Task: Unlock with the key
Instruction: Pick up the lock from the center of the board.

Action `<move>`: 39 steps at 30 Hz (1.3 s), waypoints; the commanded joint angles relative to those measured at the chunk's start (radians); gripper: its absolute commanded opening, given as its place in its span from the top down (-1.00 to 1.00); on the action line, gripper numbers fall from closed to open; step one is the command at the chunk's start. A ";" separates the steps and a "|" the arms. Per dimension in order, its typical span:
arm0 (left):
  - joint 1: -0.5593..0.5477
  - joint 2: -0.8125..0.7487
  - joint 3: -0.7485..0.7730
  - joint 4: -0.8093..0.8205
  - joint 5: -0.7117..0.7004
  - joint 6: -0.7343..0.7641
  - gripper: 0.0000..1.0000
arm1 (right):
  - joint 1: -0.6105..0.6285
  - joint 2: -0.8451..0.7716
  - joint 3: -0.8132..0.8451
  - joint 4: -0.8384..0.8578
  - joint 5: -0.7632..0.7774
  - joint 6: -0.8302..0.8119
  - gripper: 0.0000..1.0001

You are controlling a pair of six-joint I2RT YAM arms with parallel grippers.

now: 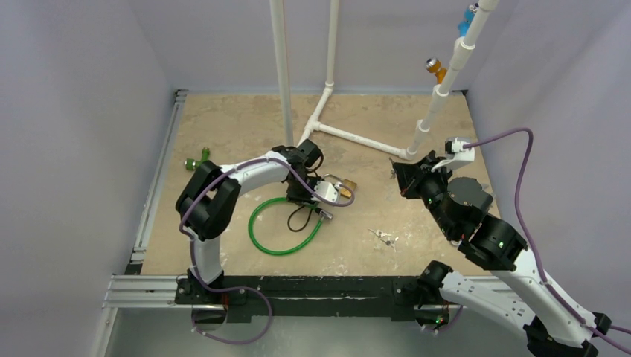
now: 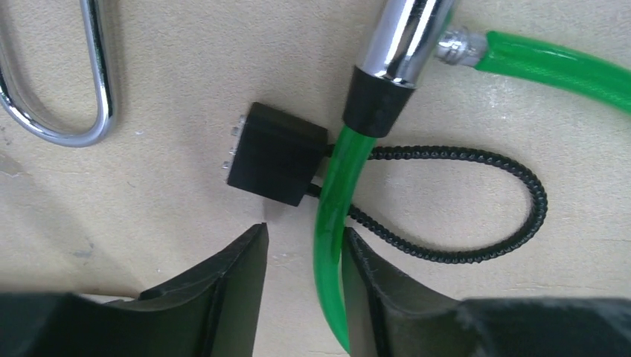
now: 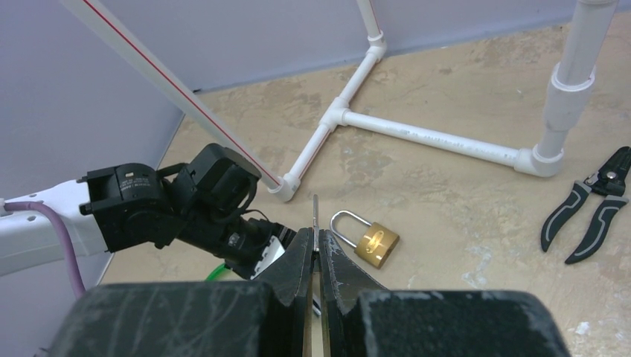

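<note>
A brass padlock [image 3: 376, 244] with a silver shackle [image 2: 89, 89] lies flat on the table, also visible from above [image 1: 348, 186]. My right gripper [image 3: 315, 239] is shut on a thin silver key [image 3: 315, 212], whose blade sticks up past the fingertips, high above the table, to the right of the padlock. My left gripper [image 2: 303, 230] points down at the table beside the padlock. Its jaws are open around a green cable [image 2: 331, 223], which rests against the right finger [image 2: 379, 282]. Just ahead lies a small black lock body [image 2: 275, 152] with a black coiled cable loop [image 2: 513, 223].
The green cable forms a loop [image 1: 286, 227] ending in a chrome cylinder [image 2: 402, 44]. A loose bunch of keys [image 1: 383, 238] lies at centre right. White PVC pipes [image 1: 350, 137] stand at the back, black pliers [image 3: 588, 204] lie to the right, and a green object [image 1: 197, 161] at the left.
</note>
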 commanded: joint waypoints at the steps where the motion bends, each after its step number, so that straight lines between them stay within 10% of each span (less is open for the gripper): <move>1: -0.010 -0.001 -0.040 0.065 -0.032 0.052 0.32 | -0.002 -0.005 0.042 0.014 0.010 0.006 1.00; 11: -0.049 -0.021 -0.101 0.133 -0.108 0.037 1.00 | -0.003 -0.001 0.045 0.015 0.000 0.012 1.00; 31: 0.001 -0.610 0.188 -0.323 0.084 -0.163 1.00 | -0.002 0.078 0.105 0.095 -0.216 -0.096 1.00; 39: 0.028 -0.963 -0.062 -0.058 -0.003 -0.209 1.00 | -0.003 0.169 0.167 0.156 -0.512 -0.167 1.00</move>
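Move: My left hand is already down at the board, the green lock's cable lying between its open fingers, about 1 cm back and 1 cm below. The lock's chrome barrel is some 6 cm right and 3 cm back; the black cable lock's head about 3 cm right, 1 cm ahead; the padlock 9 cm right, 5 cm ahead. From my right hand, holding the key, that barrel is about 16 cm left, 4 cm ahead and 32 cm below. I settle my left hand about 1 cm lower and shut its fingers on the green cable just beside the lock's black collar. Then I lift fast, some 27 cm straight up at first, drawing back and left only late while the fingers swing up to point more to the right and forward. Late on, my right hand keeps the key and brings it about 6 cm left, slightly up, turning some 20 degrees counter-clockwise towards the lock. ##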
